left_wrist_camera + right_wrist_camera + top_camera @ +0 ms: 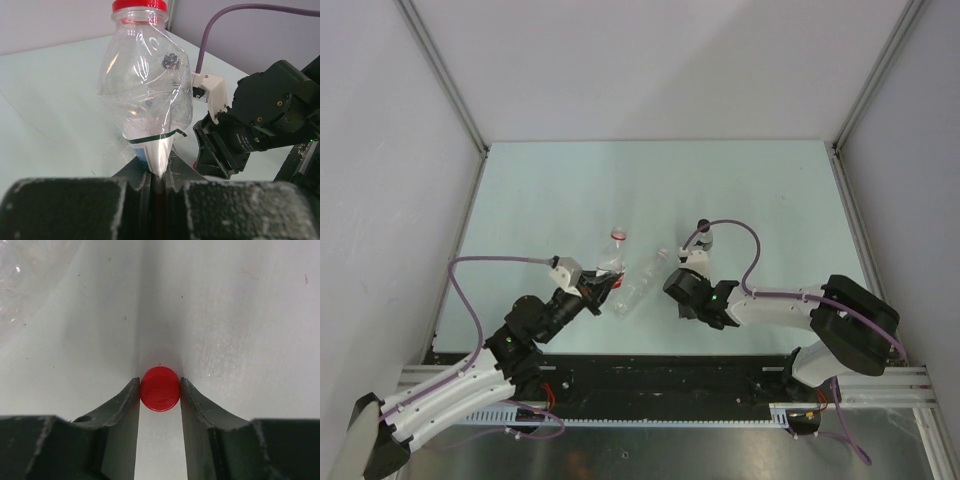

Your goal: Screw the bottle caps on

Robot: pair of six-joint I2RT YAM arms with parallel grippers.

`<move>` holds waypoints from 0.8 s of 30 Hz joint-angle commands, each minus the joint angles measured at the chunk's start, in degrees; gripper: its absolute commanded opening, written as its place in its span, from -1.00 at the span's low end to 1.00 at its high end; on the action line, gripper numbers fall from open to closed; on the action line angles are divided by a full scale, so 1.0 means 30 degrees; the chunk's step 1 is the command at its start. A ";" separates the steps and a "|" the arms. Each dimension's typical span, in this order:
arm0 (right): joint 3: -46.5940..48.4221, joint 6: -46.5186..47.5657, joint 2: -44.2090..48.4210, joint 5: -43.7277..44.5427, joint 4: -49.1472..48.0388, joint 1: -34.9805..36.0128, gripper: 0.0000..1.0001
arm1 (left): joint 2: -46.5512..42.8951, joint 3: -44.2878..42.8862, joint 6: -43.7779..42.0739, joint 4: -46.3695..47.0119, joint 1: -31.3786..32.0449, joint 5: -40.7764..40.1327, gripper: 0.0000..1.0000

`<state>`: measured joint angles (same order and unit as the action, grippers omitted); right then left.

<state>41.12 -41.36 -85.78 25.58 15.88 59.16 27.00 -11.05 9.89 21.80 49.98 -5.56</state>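
Observation:
A crumpled clear bottle point(145, 75) with a red ring round its open neck stands up from my left gripper point(159, 175), which is shut on its flattened, labelled bottom end. From above, that bottle point(611, 262) and the left gripper point(601, 288) sit left of centre. A second clear bottle point(642, 280) lies on its side next to them, its neck pointing up-right. My right gripper point(160, 390) points down at the table, and both fingers touch the sides of a loose red bottle cap point(160, 389) lying flat there. Seen from above, the right gripper point(682, 290) hides this cap.
The pale table point(760, 200) is boxed in by white walls with metal posts point(445, 80). Purple cables point(470, 290) loop from both wrists. A black rail point(660, 375) runs along the near edge. Part of the lying bottle point(30, 280) shows beside the right fingers.

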 commanded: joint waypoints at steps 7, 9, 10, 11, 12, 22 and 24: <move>0.0347 0.1851 0.3296 -0.1671 0.0265 -0.0247 -0.72 | 0.0726 -0.0690 -0.3424 0.0459 -0.0047 0.5164 -1.00; 0.0338 0.3392 0.5547 -0.3034 0.0286 -0.0671 -0.78 | 0.1377 -0.1153 -0.4874 0.0428 -0.0047 0.7428 -1.00; 0.0332 0.4020 0.6713 -0.3906 0.0324 -0.0996 -0.80 | 0.1769 -0.1430 -0.5404 0.0433 -0.0047 0.8186 -1.00; 0.0328 0.4626 0.7985 -0.5001 0.0342 -0.1436 -0.81 | 0.2199 -0.1686 -0.5874 0.0421 -0.0047 0.8829 -1.00; 0.0327 0.5164 0.9221 -0.6354 0.0352 -0.1935 -0.82 | 0.2605 -0.1931 -0.6270 0.0429 -0.0047 0.9399 -1.00; 0.0355 0.8638 1.7803 -1.8920 0.0165 -0.7265 -0.86 | 0.4923 -0.3446 -0.8776 0.0326 -0.0038 1.4187 -1.00; 0.0355 0.8824 1.8197 -2.0530 -0.0274 -0.7758 -0.87 | 0.4953 -0.3417 -0.9098 0.0300 -0.0045 1.3822 -1.00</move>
<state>41.17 -19.25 -33.06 -19.44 16.78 38.57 41.67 -19.09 -12.19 21.34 49.98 32.29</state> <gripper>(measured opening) 0.381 0.096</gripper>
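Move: The red cap, already pinched at the right fingertips on the table, lies from the left hand some 17 cm right, 6 cm ahead and 20 cm below. The open mouth of the red-ringed bottle, which the left hand holds by its base, is about 14 cm left of the right hand, 3 cm back and 35 cm above. The white-capped bottle lies 12 cm left of the red cap and 9 cm farther out; the black-capped bottle stands about 21 cm beyond it, 4 cm to its right. Raise the red cap with the right gripper some 26 cm, easing slightly back late in the lift, keeping the pinch and swinging the fingers from steeply down to nearly level, pointing left. Meanwhile bring the left gripper about 10 cm right and back, turning it roughly 35 degrees clockwise until its fingers point right, and tip the held bottle's mouth towards the cap. ##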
